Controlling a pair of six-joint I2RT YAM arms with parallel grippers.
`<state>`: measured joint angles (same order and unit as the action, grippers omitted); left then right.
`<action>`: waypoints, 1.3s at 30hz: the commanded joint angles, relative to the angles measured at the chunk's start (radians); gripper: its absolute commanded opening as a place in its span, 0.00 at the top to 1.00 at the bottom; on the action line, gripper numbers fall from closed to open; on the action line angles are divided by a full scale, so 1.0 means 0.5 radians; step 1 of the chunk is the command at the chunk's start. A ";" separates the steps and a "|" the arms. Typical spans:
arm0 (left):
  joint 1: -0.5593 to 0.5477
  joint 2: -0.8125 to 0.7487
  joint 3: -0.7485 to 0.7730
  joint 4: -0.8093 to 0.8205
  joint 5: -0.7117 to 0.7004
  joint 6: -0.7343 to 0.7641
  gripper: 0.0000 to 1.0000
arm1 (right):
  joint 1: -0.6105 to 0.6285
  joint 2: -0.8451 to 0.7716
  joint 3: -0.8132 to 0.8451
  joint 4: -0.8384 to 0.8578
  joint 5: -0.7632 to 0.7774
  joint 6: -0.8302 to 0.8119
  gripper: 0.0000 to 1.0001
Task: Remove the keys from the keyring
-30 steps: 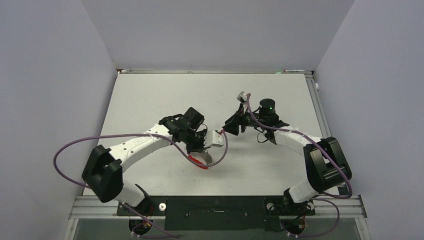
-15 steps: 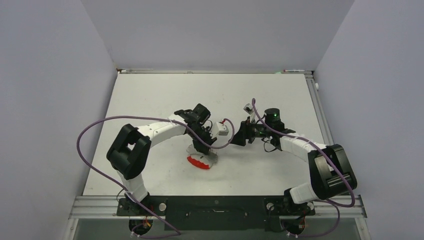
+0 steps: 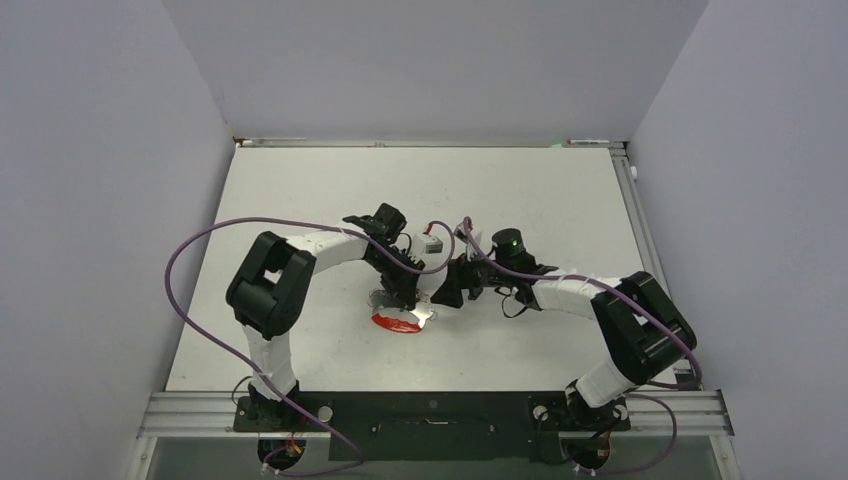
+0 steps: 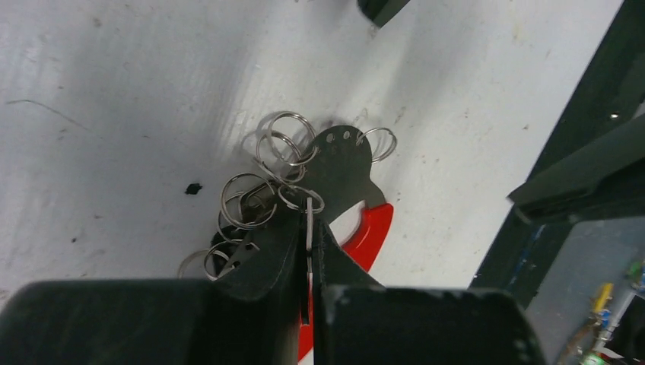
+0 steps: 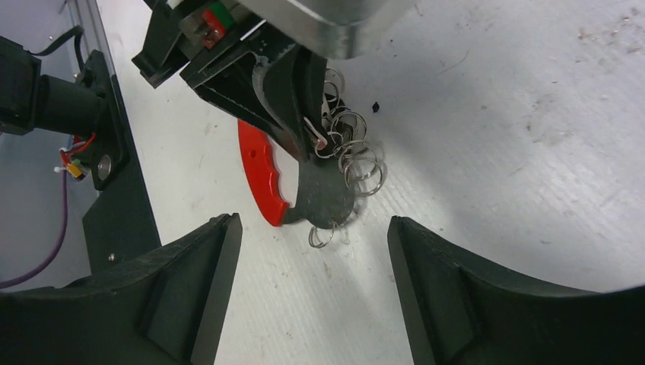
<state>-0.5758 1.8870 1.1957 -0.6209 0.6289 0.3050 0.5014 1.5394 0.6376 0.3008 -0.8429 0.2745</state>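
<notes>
The keyring lies on the white table; its curved band is part grey (image 4: 342,163) and part bright red (image 4: 374,228), with several thin wire rings (image 4: 281,148) hooked through its holes. My left gripper (image 4: 309,228) stands over it, shut on a thin pale silvery key (image 4: 309,217) that hangs from one ring. The top view shows the red band (image 3: 395,322) under the left gripper (image 3: 405,298). My right gripper (image 5: 312,222) is open and empty, low over the table just right of the band (image 5: 327,194), also in the top view (image 3: 445,293). I cannot pick out the dark-headed key.
Purple cables (image 3: 200,250) loop from both arms over the table's left side and middle. The dark front rail (image 3: 430,410) runs along the near edge, also in the right wrist view (image 5: 114,213). A small dark speck (image 4: 193,188) lies beside the rings.
My right gripper has moved down and nearer the front rail, toward the keyring. My left arm has folded in further, its gripper staying on the keyring, which has hardly shifted.
</notes>
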 commanded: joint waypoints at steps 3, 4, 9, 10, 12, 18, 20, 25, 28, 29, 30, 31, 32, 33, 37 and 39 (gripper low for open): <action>0.015 0.102 0.021 0.127 0.189 -0.140 1.00 | 0.086 0.079 -0.006 0.250 0.272 -0.013 0.29; 0.021 0.108 0.018 0.143 0.198 -0.154 1.00 | 0.098 0.090 -0.010 0.263 0.303 -0.022 0.30; 0.068 0.164 0.056 0.167 0.229 -0.226 1.00 | 0.181 0.136 -0.003 0.233 0.529 -0.106 0.33; 0.083 0.177 0.064 0.162 0.239 -0.242 1.00 | 0.194 0.146 -0.002 0.233 0.557 -0.110 0.34; 0.108 0.181 0.078 0.153 0.228 -0.254 1.00 | 0.204 0.159 -0.002 0.232 0.608 -0.110 0.34; 0.158 0.194 0.122 -0.010 0.246 -0.185 1.00 | 0.226 0.183 0.002 0.233 0.604 -0.148 0.42; 0.172 0.202 0.125 -0.038 0.270 -0.178 1.00 | 0.236 0.196 0.010 0.230 0.600 -0.167 0.47; 0.211 0.189 0.107 -0.046 0.343 -0.166 1.00 | 0.240 0.214 0.010 0.239 0.565 -0.181 0.54; 0.222 0.156 0.092 -0.057 0.314 -0.120 1.00 | 0.234 0.203 0.011 0.253 0.545 -0.182 0.58; 0.222 0.140 0.085 -0.060 0.289 -0.101 1.00 | 0.229 0.199 0.013 0.262 0.536 -0.178 0.60; 0.222 0.124 0.082 -0.066 0.269 -0.087 1.00 | 0.220 0.199 0.013 0.274 0.517 -0.169 0.61; 0.222 0.113 0.084 -0.078 0.249 -0.075 1.00 | 0.208 0.199 0.016 0.288 0.492 -0.155 0.62; 0.222 0.105 0.091 -0.099 0.242 -0.055 1.00 | 0.194 0.204 0.014 0.308 0.465 -0.135 0.62; 0.224 0.098 0.098 -0.115 0.238 -0.043 1.00 | 0.173 0.208 0.009 0.340 0.434 -0.109 0.63; 0.220 0.074 0.107 -0.141 0.232 -0.012 1.00 | 0.079 0.221 -0.036 0.534 0.247 0.037 0.60; 0.222 0.061 0.101 -0.149 0.234 0.015 1.00 | 0.039 0.215 -0.076 0.669 0.165 0.112 0.58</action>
<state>-0.4732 1.9652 1.2297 -0.6735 0.7712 0.2554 0.5583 1.6344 0.6315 0.4545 -0.6498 0.2558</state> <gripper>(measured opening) 0.022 0.405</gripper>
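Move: The cluster of rings on the plate's far side lies some 5 cm left of the right hand, about 2 cm ahead and 6 cm below. From that hand, the lone end ring is roughly 3 cm left, 1 cm back and 7 cm below; the red handle is about 10 cm left, 4 cm back and 7 cm below. From the left hand, already on the plate, the cluster is about 3 cm right, 1 cm ahead and 1 cm below. The right hand sinks about 4.5 cm beside the rings, easing some 2 cm forward and 1 cm left while its fingertips tip down about 10 degrees and its wide-open fingers draw together to roughly half that gap; it then lifts back nearly 2 cm with nothing held, any touch on the rings not visible. The left hand stays shut on the plate, shifting about 1 cm right and then some 2 cm back left as its fingertips lean about 10 degrees towards the base. ##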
